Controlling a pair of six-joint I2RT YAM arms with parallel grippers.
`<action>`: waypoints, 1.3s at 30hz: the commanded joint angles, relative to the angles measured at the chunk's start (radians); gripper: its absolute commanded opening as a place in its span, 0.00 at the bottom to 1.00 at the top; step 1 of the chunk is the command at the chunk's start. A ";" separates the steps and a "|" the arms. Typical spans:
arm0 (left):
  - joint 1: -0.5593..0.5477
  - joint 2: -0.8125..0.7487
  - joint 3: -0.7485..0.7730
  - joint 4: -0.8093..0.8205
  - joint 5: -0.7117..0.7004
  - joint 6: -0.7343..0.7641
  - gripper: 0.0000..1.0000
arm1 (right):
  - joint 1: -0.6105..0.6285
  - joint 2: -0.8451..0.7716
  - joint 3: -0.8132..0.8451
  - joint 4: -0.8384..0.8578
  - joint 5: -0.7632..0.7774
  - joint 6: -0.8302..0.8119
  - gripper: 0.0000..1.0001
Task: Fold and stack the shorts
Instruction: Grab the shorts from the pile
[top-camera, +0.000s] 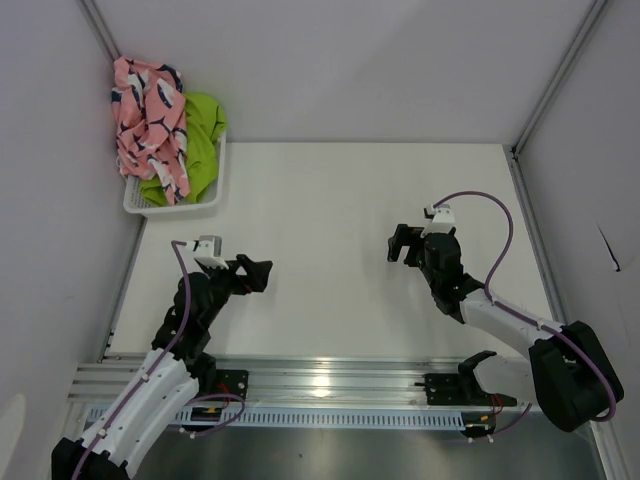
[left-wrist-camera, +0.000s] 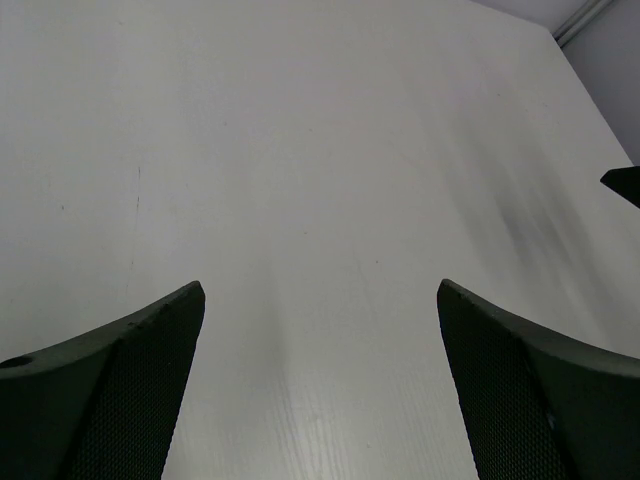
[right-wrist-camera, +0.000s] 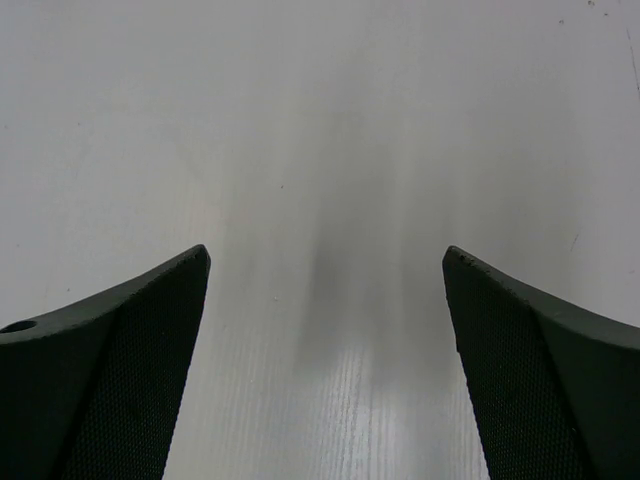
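The pink shorts (top-camera: 148, 125) with a navy-and-white fish-like print lie crumpled in a white mesh basket (top-camera: 211, 195) at the far left corner of the table. The lime green shorts (top-camera: 203, 140) lie beside and under them in the same basket. My left gripper (top-camera: 256, 273) is open and empty above the table's near left, well short of the basket. It also shows in the left wrist view (left-wrist-camera: 320, 300) over bare table. My right gripper (top-camera: 402, 244) is open and empty at the table's right middle; in the right wrist view (right-wrist-camera: 325, 265) it is over bare table.
The white table (top-camera: 340, 200) is boxed in by pale walls on the left, back and right. A metal rail (top-camera: 320, 380) with the arm bases runs along the near edge. The right gripper's tip shows at the right edge of the left wrist view (left-wrist-camera: 625, 183).
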 joint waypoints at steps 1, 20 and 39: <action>0.005 0.001 0.031 0.029 0.001 0.013 0.99 | -0.003 -0.001 0.036 0.007 0.031 0.010 0.99; 0.103 0.300 0.546 -0.449 -0.500 -0.242 0.99 | -0.004 -0.004 0.036 -0.005 0.048 0.026 0.99; 0.494 0.954 1.312 -0.644 -0.334 -0.231 0.99 | -0.006 -0.013 0.043 -0.013 0.002 0.035 0.99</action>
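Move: The pink shorts on top of the pile lie about 35 cm ahead of the left hand and 22 cm to its left, their middle roughly 4 cm lower. The white basket under them is centred some 29 cm ahead, 20 cm left and 9 cm below; the green cloth lies about 12 cm to the right of the pink shorts and 4 cm farther out. From the right hand, the pink shorts are some 27 cm ahead and 58 cm left. Towards the pile in the basket, the empty left hand sweeps about 19 cm left, climbing only after it is well under way, with the forward reach, some 15 cm in all, mostly coming late. It rises about 14 cm, swings some 50 degrees counter-clockwise and tips its fingers down, keeping them wide open above the cloth and touching nothing. ##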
